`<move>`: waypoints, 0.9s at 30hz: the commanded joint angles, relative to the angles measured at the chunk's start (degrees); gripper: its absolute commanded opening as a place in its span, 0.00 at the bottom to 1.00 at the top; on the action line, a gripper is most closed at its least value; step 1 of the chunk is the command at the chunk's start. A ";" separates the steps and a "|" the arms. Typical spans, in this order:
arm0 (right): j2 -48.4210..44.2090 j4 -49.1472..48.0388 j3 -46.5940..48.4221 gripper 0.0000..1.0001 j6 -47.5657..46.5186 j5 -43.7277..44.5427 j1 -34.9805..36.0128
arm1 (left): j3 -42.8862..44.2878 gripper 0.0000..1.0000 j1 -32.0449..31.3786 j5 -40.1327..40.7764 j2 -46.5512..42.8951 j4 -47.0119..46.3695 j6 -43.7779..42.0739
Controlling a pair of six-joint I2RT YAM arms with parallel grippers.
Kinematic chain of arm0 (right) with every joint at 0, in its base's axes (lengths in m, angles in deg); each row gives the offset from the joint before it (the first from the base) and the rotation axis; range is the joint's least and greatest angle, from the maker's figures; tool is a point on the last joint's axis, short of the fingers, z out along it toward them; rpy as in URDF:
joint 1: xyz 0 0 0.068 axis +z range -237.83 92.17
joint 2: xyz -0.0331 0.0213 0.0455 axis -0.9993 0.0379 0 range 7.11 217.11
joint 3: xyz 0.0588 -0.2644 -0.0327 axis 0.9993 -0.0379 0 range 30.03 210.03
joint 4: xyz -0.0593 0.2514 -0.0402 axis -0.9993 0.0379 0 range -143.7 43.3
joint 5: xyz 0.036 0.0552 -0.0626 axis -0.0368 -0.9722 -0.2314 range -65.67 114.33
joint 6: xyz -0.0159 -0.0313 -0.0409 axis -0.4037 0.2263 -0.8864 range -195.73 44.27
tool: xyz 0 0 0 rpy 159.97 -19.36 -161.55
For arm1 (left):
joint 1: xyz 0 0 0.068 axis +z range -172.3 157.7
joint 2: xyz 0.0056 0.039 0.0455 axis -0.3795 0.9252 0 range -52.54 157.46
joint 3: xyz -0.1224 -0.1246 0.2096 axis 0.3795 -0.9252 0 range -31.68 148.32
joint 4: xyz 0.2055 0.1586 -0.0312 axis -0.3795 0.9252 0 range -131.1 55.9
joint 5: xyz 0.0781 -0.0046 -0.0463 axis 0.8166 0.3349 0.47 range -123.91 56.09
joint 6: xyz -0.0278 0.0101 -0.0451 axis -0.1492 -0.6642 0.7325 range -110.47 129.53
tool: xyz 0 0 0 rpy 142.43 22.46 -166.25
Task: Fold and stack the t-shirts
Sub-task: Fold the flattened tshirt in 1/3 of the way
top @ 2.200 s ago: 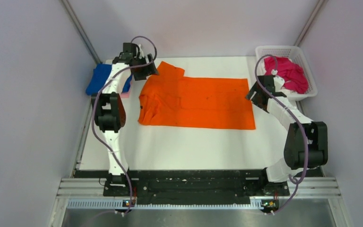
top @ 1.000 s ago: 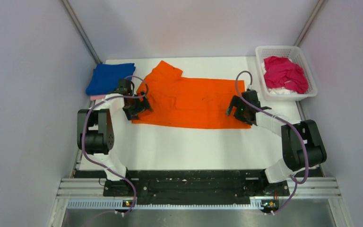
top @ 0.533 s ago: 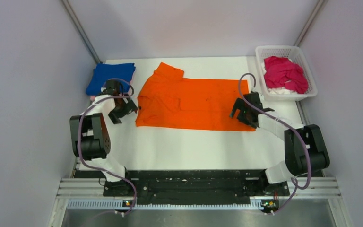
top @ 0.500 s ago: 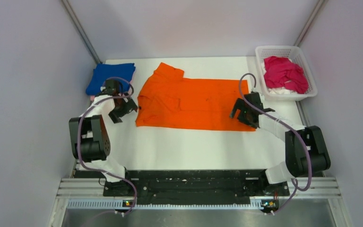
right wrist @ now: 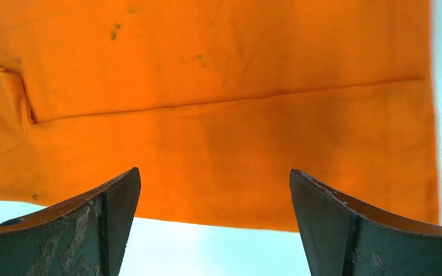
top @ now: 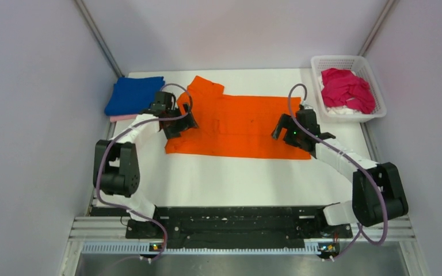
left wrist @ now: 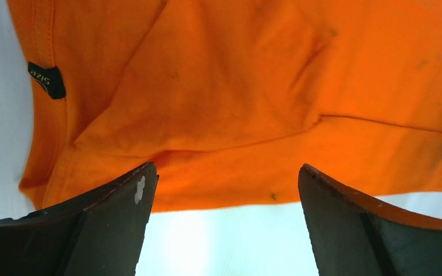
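The orange t-shirt point(top: 239, 123) lies flat across the middle of the white table, collar end to the left and sides folded in. My left gripper point(top: 179, 125) hovers open over its left end. In the left wrist view the gripper point(left wrist: 227, 168) stands over the orange t-shirt point(left wrist: 236, 86) just inside its near edge, nothing between the fingers. My right gripper point(top: 286, 131) is open over the shirt's right end. In the right wrist view the gripper point(right wrist: 214, 172) stands over the orange t-shirt point(right wrist: 218, 86) near its hem corner, gripping nothing.
A folded blue t-shirt point(top: 133, 95) rests on a pale pink one point(top: 121, 118) at the back left. A white lattice basket point(top: 345, 58) at the back right holds a crumpled magenta t-shirt point(top: 348, 89). A black size label point(left wrist: 47, 79) shows at the collar.
My left gripper has moved right, from the bare table beside the shirt to over its left end. The right gripper shifted slightly left and further back. Both stay open; the orange shirt has not moved.
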 commanded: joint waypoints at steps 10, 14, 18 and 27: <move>6.03 -2.25 -5.64 0.99 2.73 -0.30 3.38 | -8.30 0.94 0.43 3.20 4.35 -2.80 1.02; 1.64 2.43 -10.99 0.99 4.14 -0.05 3.39 | -15.15 0.94 0.23 3.03 -0.25 -2.30 2.20; -4.62 5.10 -15.75 0.99 4.98 -1.20 3.41 | -23.47 0.94 -1.67 4.94 -8.39 -1.20 5.74; -17.99 12.44 -18.83 0.99 5.48 -4.71 3.35 | -35.51 0.95 -3.35 7.56 -24.61 1.78 12.57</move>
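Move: The cloth both hands go for lies right under them: the orange t-shirt's near strip, some 8 cm below the left hand and 6 cm below the right, with its near hem about 6 cm back of each. The shirt's middle is around 5 cm ahead and 20 cm right of the left hand, and 8 cm ahead and 17 cm left of the right. From the left hand, the folded stack lies 16 cm ahead and 16 cm left. Both grippers, fingers staying wide open and tipping a little further downward, drop onto the t-shirt, the left one straight down about 6.5 cm and the right one swinging a little left as it sinks, and press their fingertips on the cloth near its two ends. Keeping level on the cloth, they then drag it back towards the bases, speeding up as they go, the left hand by roughly 13 cm and the right by about 9 cm. ##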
